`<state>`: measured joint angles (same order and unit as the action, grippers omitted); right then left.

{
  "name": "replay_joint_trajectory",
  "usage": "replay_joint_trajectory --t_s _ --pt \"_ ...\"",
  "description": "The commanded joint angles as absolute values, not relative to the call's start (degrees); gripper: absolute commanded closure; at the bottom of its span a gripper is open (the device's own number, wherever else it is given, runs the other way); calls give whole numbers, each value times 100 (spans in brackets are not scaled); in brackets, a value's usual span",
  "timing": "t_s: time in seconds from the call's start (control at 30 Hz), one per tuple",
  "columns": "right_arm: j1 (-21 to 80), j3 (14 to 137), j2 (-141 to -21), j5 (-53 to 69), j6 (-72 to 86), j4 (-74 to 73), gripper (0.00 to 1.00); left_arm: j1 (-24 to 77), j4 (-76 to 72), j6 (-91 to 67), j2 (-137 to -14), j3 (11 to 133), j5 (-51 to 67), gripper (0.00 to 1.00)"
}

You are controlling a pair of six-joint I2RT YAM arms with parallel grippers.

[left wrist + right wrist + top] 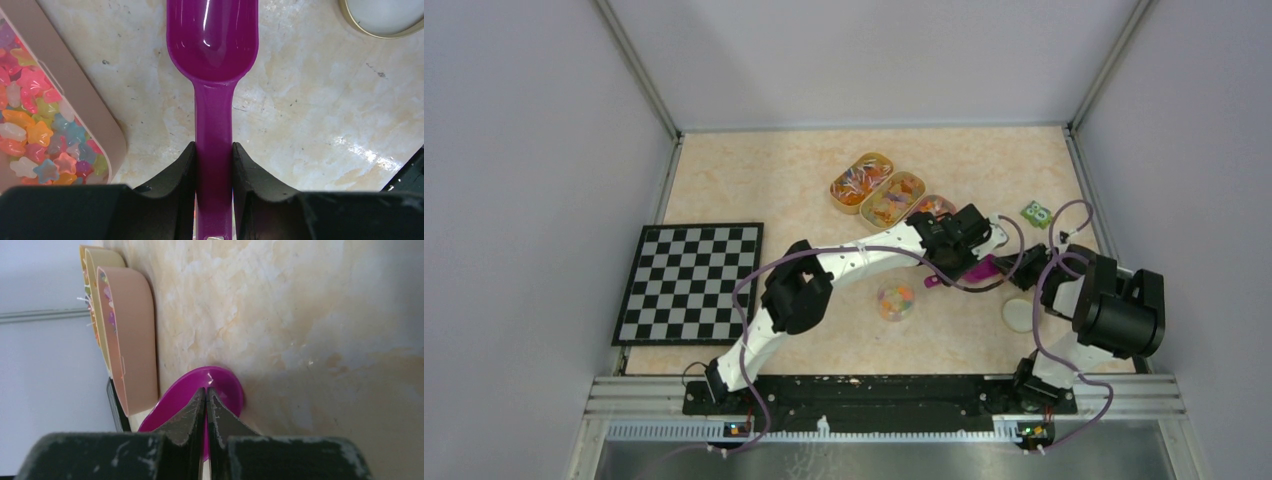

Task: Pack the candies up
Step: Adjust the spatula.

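The candies (861, 182) fill three oval trays at the back of the table, and more lie in a small round tub (896, 300). In the left wrist view, star-shaped candies (35, 135) sit in a pink tray (80, 90) at the left. My left gripper (213, 147) is shut on the handle of a purple scoop (212, 40), whose bowl is empty and just above the tabletop. From above, the left gripper (964, 262) holds the scoop (984, 270) right of the trays. My right gripper (206, 390) is shut, its tips at the scoop's bowl (225, 385). It shows from above as well, the right gripper (1021, 272).
A white round disc (1021, 314) lies near the right arm, also the disc (385, 15). A checkerboard (689, 283) sits at the left, a small green item (1036, 212) at the back right. The pink tray (132, 340) stands close left of the scoop.
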<state>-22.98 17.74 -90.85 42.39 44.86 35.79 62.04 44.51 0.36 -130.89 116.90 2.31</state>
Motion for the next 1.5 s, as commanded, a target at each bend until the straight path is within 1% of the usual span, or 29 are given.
replay_joint_trajectory --t_s 0.0,0.1,0.17,0.3,0.43,0.53,0.6,0.73,0.87,0.93,0.97,1.0,1.03,1.1,1.17,1.2,1.23,1.33,1.4,1.47 --pt "-2287 2072 -8812 4293 4408 3169 97 6224 4215 206 -12928 11665 600 100" --pt "-2309 2461 -8473 3957 4349 2416 98 6223 4226 466 -12723 11458 265 100" --pt "-2311 2653 -8131 3481 4252 1791 96 6219 4217 576 -12591 11362 164 100" --pt "-2320 2779 -7525 2737 4196 1077 96 6214 4233 617 -12465 11294 292 100" --pt "-2320 2923 -7268 2402 3894 301 98 6226 4475 689 -12456 11330 400 100" --pt "-2316 2885 -7026 2264 3749 12 99 6223 4605 772 -12371 11292 534 100" --pt "-2320 2812 -6823 2298 3709 -153 99 6223 4614 789 -12301 11235 679 100" --pt "-2320 2715 -6549 2816 3559 -146 98 6223 4563 721 -12186 11180 819 100" --pt "-2318 2673 -6416 3438 3530 37 95 6220 4538 472 -12092 11204 496 100" --pt "-2320 2641 -6317 3879 3423 226 91 6193 4600 392 -12010 11217 339 100" --pt "-2320 2619 -6222 4004 3360 255 88 6170 4643 343 -11940 11228 368 100" --pt "-2320 2569 -6109 4074 3298 300 83 6117 4683 291 -11869 11211 458 100" --pt "-2314 2491 -5960 4130 3285 460 81 6053 4718 218 -11782 11201 580 100" --pt "-2231 2225 -5657 4378 3399 1250 76 5901 4764 119 -11581 11121 795 100" --pt "-1958 2034 -5300 4323 3333 1913 67 5716 4852 22 -11404 11116 1013 100" --pt "-1780 1955 -5037 4261 3240 2184 60 5617 4916 10 -11321 11124 1116 100" --pt "-1590 1818 -4821 4288 3150 2598 56 5542 4970 9 -11238 11137 1217 100" --pt "-949 1402 -4091 4216 2323 3751 45 5343 5160 9 -11009 11140 1544 100" --pt "-428 1285 -3670 4051 1508 3893 35 5265 5292 13 -10886 11135 1699 100" --pt "140 1323 -3489 4061 592 3739 30 5241 5441 86 -10791 11130 1709 100"
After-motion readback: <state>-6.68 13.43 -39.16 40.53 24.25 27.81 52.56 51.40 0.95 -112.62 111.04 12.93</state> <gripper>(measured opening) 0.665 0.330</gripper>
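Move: The left gripper already holds the purple spatula by its handle, with the bowl about 7 cm to its right, 2 cm ahead and some 3 cm lower. From the left hand, the pink candy tray sits 9 cm ahead and 6 cm left, the clear jar 5 cm back and 12 cm left, both about 5 cm lower. The shut right fingers have the bowl 4 cm left, 1 cm ahead and slightly above; the white lid lies 10 cm back and 2 cm right, just below. Take the shut right fingers off the spatula's bowl: up about 5 cm and out to the right and forward, then back, then climb faster and leftward to 17 cm above the start, opening the gripper wide and tipping its fingers up to level. Keep the left grip on the handle, easing slightly back and left before lifting about 11 cm and swinging 7 cm left. ##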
